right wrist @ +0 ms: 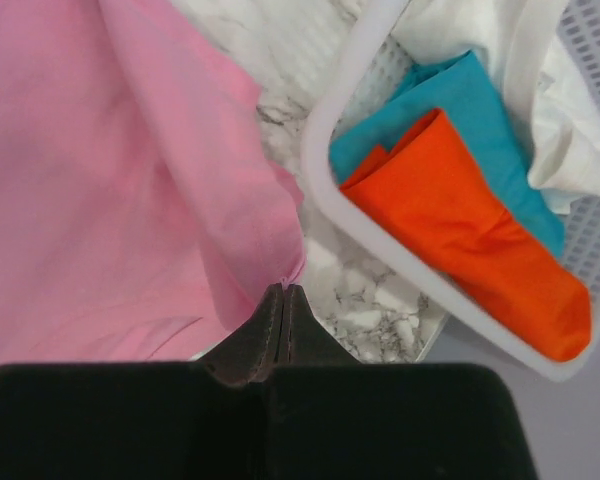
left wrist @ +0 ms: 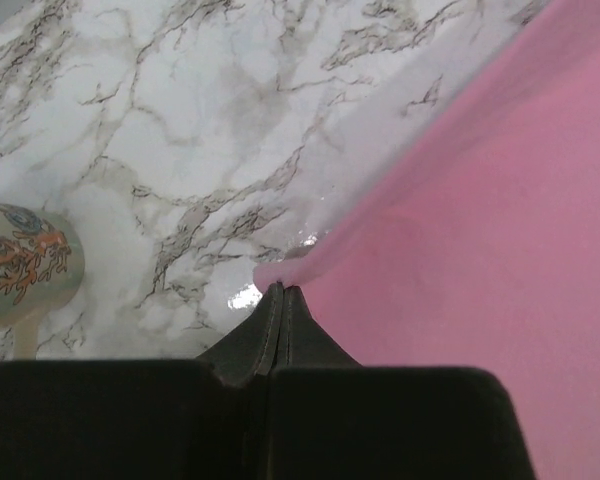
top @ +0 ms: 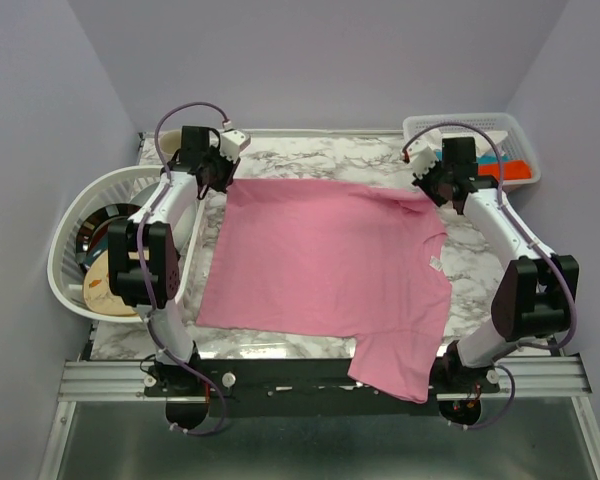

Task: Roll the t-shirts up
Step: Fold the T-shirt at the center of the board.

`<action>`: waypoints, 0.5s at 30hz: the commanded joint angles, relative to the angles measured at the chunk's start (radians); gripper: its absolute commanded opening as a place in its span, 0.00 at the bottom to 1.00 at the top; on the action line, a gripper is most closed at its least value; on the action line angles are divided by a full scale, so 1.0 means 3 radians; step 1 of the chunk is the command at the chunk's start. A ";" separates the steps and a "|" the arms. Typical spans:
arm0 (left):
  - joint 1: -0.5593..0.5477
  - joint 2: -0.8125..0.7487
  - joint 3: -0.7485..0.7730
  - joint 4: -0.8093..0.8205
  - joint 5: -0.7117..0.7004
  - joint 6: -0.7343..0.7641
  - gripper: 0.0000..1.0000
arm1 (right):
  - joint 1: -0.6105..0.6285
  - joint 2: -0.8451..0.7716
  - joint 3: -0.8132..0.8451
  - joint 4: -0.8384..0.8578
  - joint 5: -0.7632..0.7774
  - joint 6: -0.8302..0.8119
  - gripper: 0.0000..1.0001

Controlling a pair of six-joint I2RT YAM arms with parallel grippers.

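A plain pink t-shirt (top: pixel 325 265) lies spread on the marble table, one part hanging over the near edge. My left gripper (top: pixel 220 178) is shut on its far left corner, where the pink fabric (left wrist: pixel 460 230) is pinched at my fingertips (left wrist: pixel 282 290). My right gripper (top: pixel 435 190) is shut on the far right corner; the pink fabric (right wrist: pixel 130 180) rises in a fold to the closed tips (right wrist: pixel 284 290).
A white oval basket (top: pixel 80 225) with patterned items stands at the table's left edge. A white mesh basket (top: pixel 515 135) at the back right holds orange (right wrist: pixel 470 230), teal and white cloths, close to my right gripper. A painted object (left wrist: pixel 20 260) lies left of my left gripper.
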 commanded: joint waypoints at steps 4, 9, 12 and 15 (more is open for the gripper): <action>0.0136 -0.0319 -0.0197 -0.0261 0.0166 0.0369 0.00 | 0.0014 -0.0468 -0.0628 -0.0226 -0.0029 0.0006 0.00; 0.0151 -0.0391 -0.0325 -0.0440 0.0248 0.0507 0.00 | 0.0019 -0.0724 -0.0782 -0.0430 -0.0055 0.0027 0.01; 0.0151 -0.0401 -0.0366 -0.0532 0.0294 0.0589 0.00 | 0.0014 -0.0923 -0.0802 -0.0583 -0.0075 -0.0049 0.00; 0.0151 -0.0412 -0.0407 -0.0593 0.0314 0.0676 0.00 | 0.0014 -0.1153 -0.0818 -0.0722 -0.0080 -0.0187 0.01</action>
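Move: Each hand still pinches a far corner of the spread T-shirt. From the left hand, its middle lies about 20 cm back, 26 cm right and 6 cm lower; the mug stands 10 cm ahead, 12 cm left. From the right hand, that middle lies some 16 cm back, 28 cm left and 9 cm lower; the shirt's label is 15 cm straight back, the laundry basket 12 cm ahead and 9 cm right. Right hand draws its pinched corner about 9 cm back over the shirt, dipping slightly; left follows about 3 cm. ##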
